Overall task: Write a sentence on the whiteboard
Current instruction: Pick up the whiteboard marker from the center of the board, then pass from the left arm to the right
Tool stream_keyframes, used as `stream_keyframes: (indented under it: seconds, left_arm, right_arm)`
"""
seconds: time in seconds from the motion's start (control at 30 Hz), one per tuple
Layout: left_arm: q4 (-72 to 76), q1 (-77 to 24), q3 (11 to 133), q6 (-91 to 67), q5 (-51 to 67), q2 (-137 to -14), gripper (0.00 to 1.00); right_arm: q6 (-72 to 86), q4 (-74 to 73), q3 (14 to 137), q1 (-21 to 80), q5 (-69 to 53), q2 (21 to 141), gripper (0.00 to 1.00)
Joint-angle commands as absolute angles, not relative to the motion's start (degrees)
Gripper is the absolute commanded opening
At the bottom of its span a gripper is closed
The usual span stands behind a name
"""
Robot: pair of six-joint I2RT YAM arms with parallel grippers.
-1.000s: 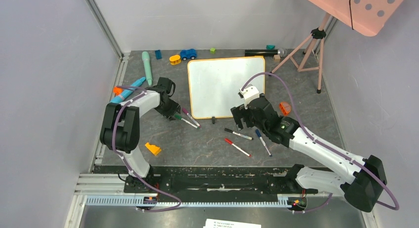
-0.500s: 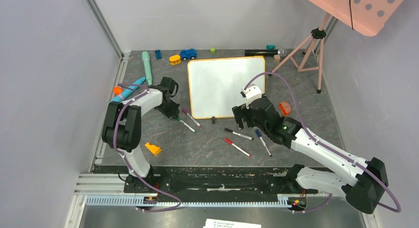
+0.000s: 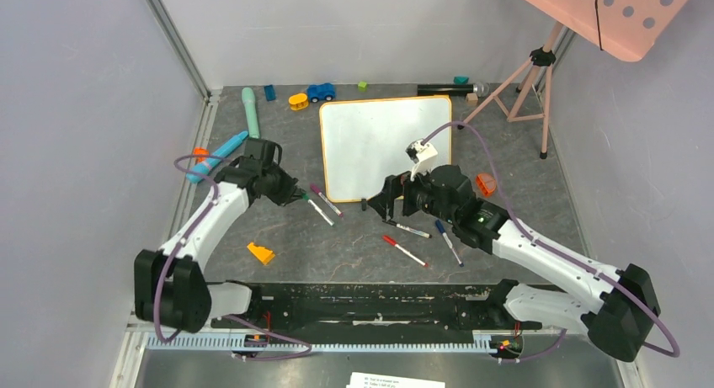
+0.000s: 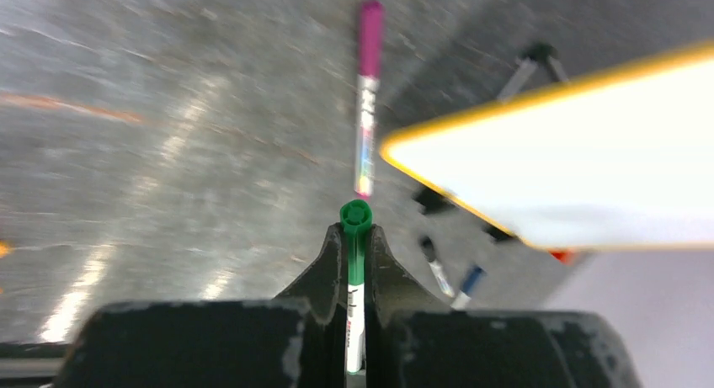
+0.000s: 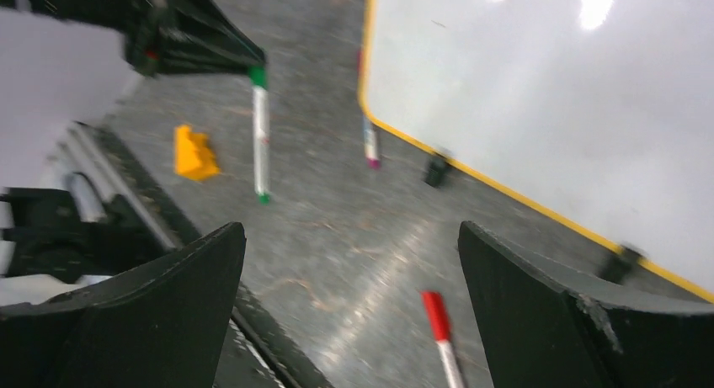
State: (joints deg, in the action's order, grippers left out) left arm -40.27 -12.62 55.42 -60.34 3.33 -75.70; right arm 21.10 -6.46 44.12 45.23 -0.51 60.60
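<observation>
The whiteboard (image 3: 386,144) lies flat at the back centre, orange-framed, and its white face shows no writing. It also shows in the left wrist view (image 4: 589,152) and the right wrist view (image 5: 547,85). My left gripper (image 3: 296,194) sits just left of the board's near corner, shut on a green marker (image 3: 315,206). In the left wrist view the fingers (image 4: 333,262) pinch the green marker (image 4: 355,224). My right gripper (image 3: 386,204) hovers open at the board's near edge; in the right wrist view the gripper (image 5: 351,236) is empty and the green marker (image 5: 261,135) appears ahead of it.
A purple marker (image 3: 325,199) lies by the board's corner. Black (image 3: 407,228), blue (image 3: 448,241) and red (image 3: 404,250) markers lie under my right arm. An orange wedge (image 3: 260,253) sits front left. Toys line the back edge, and a pink tripod (image 3: 522,85) stands back right.
My left gripper closed on the green marker and lifted it. My right gripper turned and moved left along the board's near edge, staying open.
</observation>
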Motion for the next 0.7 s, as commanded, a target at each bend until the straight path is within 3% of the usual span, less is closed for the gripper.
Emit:
stream_keyframes:
  seconds: [0.0, 0.07, 0.17, 0.33, 0.5, 0.67]
  left_arm:
    - [-27.1, -12.3, 47.6, -71.5, 17.5, -66.7, 0.02]
    - [-21.1, -12.3, 43.2, -81.5, 18.6, -62.5, 0.02]
    - [-16.9, -12.3, 41.1, -90.6, 18.8, -59.1, 0.02]
    - [-18.6, -12.4, 46.6, -91.1, 18.1, -59.9, 0.02]
    - [-18.4, -12.6, 47.8, -91.7, 17.0, -59.5, 0.02]
    - [-16.7, -13.3, 46.0, -92.6, 16.8, -59.0, 0.02]
  right_arm:
    - [30.5, 13.5, 43.8, 45.9, -8.5, 62.4, 0.99]
    - [33.6, 19.8, 42.9, 46.4, -7.5, 63.2, 0.99]
    - [39.4, 26.6, 42.8, 47.4, -5.0, 66.0, 0.91]
    - [43.8, 23.4, 50.3, 48.4, -4.4, 74.1, 0.83]
    - [45.1, 24.1, 51.2, 49.3, -2.7, 76.4, 0.64]
    - [45.1, 23.1, 51.8, 50.2, -2.8, 77.8, 0.53]
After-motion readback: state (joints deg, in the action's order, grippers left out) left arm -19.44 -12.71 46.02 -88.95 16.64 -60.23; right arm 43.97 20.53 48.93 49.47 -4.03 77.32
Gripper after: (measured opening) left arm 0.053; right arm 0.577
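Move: The left hand already holds the green marker by its cap; the marker's middle is 3 cm back and 3 cm to the right of it, about level. The right gripper waits some 22 cm right, 5 cm back and 8 cm above the left hand. From the right hand, the green marker is about 18 cm left, 2 cm ahead, 8 cm below; the purple marker 17 cm left, 10 cm ahead, 19 cm below; the black marker 4 cm right, 2 cm ahead, 19 cm below. Still pinching the green marker's cap, the left hand lifts it about 10 cm and carries it some 5 cm right, swinging its fingers from down towards the right gripper. The right hand reaches about 10 cm left towards the marker's free end, rising and then dipping slightly, its fingers coming up nearly level and closing from wide open to just over half. ##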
